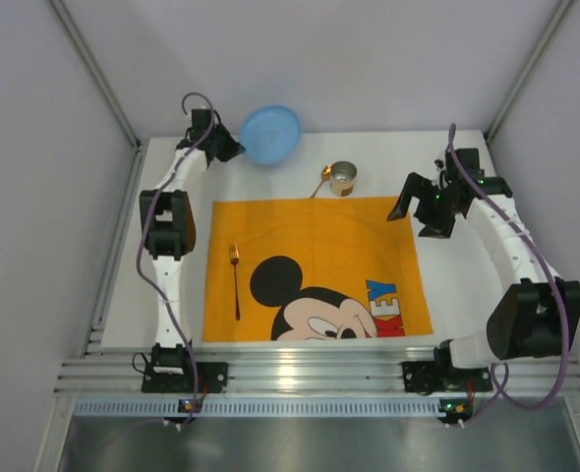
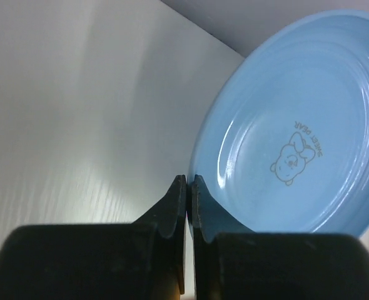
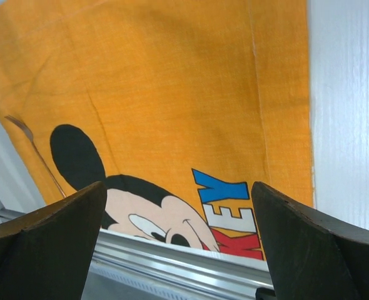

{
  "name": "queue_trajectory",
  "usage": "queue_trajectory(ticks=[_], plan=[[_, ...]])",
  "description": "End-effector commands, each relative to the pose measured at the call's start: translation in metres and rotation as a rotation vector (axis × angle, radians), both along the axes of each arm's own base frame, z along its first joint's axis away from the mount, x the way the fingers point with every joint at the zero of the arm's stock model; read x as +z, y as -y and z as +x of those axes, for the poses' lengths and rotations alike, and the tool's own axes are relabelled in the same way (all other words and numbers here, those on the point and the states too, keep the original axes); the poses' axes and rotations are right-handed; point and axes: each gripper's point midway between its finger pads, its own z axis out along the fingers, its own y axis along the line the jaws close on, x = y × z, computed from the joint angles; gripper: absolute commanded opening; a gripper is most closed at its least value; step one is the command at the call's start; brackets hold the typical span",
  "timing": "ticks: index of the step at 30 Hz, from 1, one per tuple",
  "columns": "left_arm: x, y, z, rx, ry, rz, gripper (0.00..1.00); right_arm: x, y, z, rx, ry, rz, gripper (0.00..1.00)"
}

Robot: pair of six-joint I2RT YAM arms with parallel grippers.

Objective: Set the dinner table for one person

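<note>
A light blue plate [image 1: 270,135] with a small bear drawing [image 2: 294,156] is held up in the air over the back left of the white dinner table [image 1: 457,295]. My left gripper [image 1: 227,147] [image 2: 189,179] is shut on the plate's near rim, which sits pinched between the jaws. My right gripper [image 1: 418,211] [image 3: 178,187] hangs open and empty over the right edge of the orange Mickey Mouse cloth [image 1: 315,265] [image 3: 172,94]. A fork [image 1: 236,280] [image 3: 37,153] lies on the left side of the cloth.
A metal cup [image 1: 343,178] stands just behind the cloth's back edge, with a spoon [image 1: 321,183] beside it on the left. Grey walls close in the table at the back and sides. An aluminium rail [image 1: 300,369] runs along the near edge.
</note>
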Motion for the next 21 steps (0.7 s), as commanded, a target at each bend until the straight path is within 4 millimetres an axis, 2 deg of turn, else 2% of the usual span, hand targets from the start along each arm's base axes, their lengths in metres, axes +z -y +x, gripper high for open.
queue_trajectory(ticks=[1, 2, 3, 4, 6, 7, 8, 9, 10, 11, 12, 13, 14, 15, 16, 17, 18, 19, 21], plan=[[0.131, 0.020, -0.037, -0.163, 0.213, 0.017, 0.00, 0.029, -0.006, 0.033, 0.012, 0.111, 0.044, 1.00], [0.128, 0.031, -0.052, -0.233, 0.212, 0.067, 0.00, 0.035, -0.010, 0.043, 0.016, 0.124, 0.064, 1.00], [0.149, 0.033, -0.075, -0.258, 0.221, 0.102, 0.00, 0.039, -0.011, 0.051, 0.018, 0.144, 0.072, 1.00], [0.121, 0.045, -0.099, -0.304, 0.152, 0.132, 0.00, 0.037, -0.013, 0.060, 0.018, 0.143, 0.083, 1.00], [0.109, 0.052, -0.134, -0.379, 0.112, 0.206, 0.00, 0.049, -0.020, 0.075, 0.028, 0.175, 0.114, 1.00], [0.102, 0.064, -0.169, -0.434, 0.079, 0.228, 0.00, 0.044, -0.022, 0.086, 0.030, 0.168, 0.121, 1.00], [0.094, 0.065, -0.185, -0.463, 0.064, 0.279, 0.00, 0.056, -0.023, 0.097, 0.031, 0.200, 0.129, 1.00], [0.087, 0.070, -0.203, -0.492, 0.043, 0.299, 0.00, 0.058, -0.026, 0.105, 0.035, 0.205, 0.135, 1.00], [0.080, 0.079, -0.237, -0.539, 0.015, 0.310, 0.00, 0.050, -0.027, 0.116, 0.034, 0.187, 0.140, 1.00], [0.073, 0.082, -0.252, -0.552, -0.004, 0.316, 0.00, 0.063, -0.029, 0.129, 0.039, 0.223, 0.149, 1.00], [0.070, 0.084, -0.266, -0.560, -0.015, 0.321, 0.00, 0.064, -0.030, 0.137, 0.038, 0.228, 0.153, 1.00], [0.051, 0.089, -0.291, -0.594, -0.060, 0.330, 0.00, 0.055, -0.032, 0.148, 0.038, 0.208, 0.159, 1.00], [0.046, 0.088, -0.309, -0.584, -0.075, 0.349, 0.00, 0.067, -0.034, 0.158, 0.037, 0.236, 0.173, 1.00], [0.055, 0.088, -0.309, -0.570, -0.055, 0.343, 0.00, 0.067, -0.036, 0.165, 0.037, 0.238, 0.181, 1.00], [0.040, 0.089, -0.324, -0.585, -0.089, 0.341, 0.00, 0.056, -0.038, 0.173, 0.034, 0.214, 0.188, 1.00], [0.045, 0.090, -0.328, -0.569, -0.072, 0.329, 0.00, 0.063, -0.042, 0.181, 0.038, 0.235, 0.192, 1.00], [0.041, 0.089, -0.333, -0.565, -0.079, 0.330, 0.00, 0.061, -0.044, 0.185, 0.041, 0.235, 0.188, 1.00], [0.033, 0.091, -0.341, -0.576, -0.092, 0.337, 0.00, 0.047, -0.047, 0.192, 0.045, 0.213, 0.177, 1.00], [0.026, 0.093, -0.347, -0.581, -0.110, 0.349, 0.00, 0.040, -0.057, 0.199, 0.059, 0.215, 0.156, 1.00]])
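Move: The left hand holds the blue plate by its left rim, already clear of the table. The orange placemat's middle lies about 37 cm back, 23 cm right and 6 cm below; the fork is some 41 cm back, nearly in line and 6 cm below. The cup is about 9 cm back, 34 cm right and slightly lower, the spoon 8 cm to its left. From the right hand, the cup lies roughly 26 cm ahead, 21 cm left and 9 cm below. Still pinching the plate's rim, the left hand sweeps it some 35 cm back and about 9 cm to the right over the placemat, arching up roughly 10 cm and sinking again as it turns about 35 degrees clockwise with some tilt. Meanwhile the right hand, wide open and empty, reaches about 18 cm forward towards the cup, slightly left and up. ##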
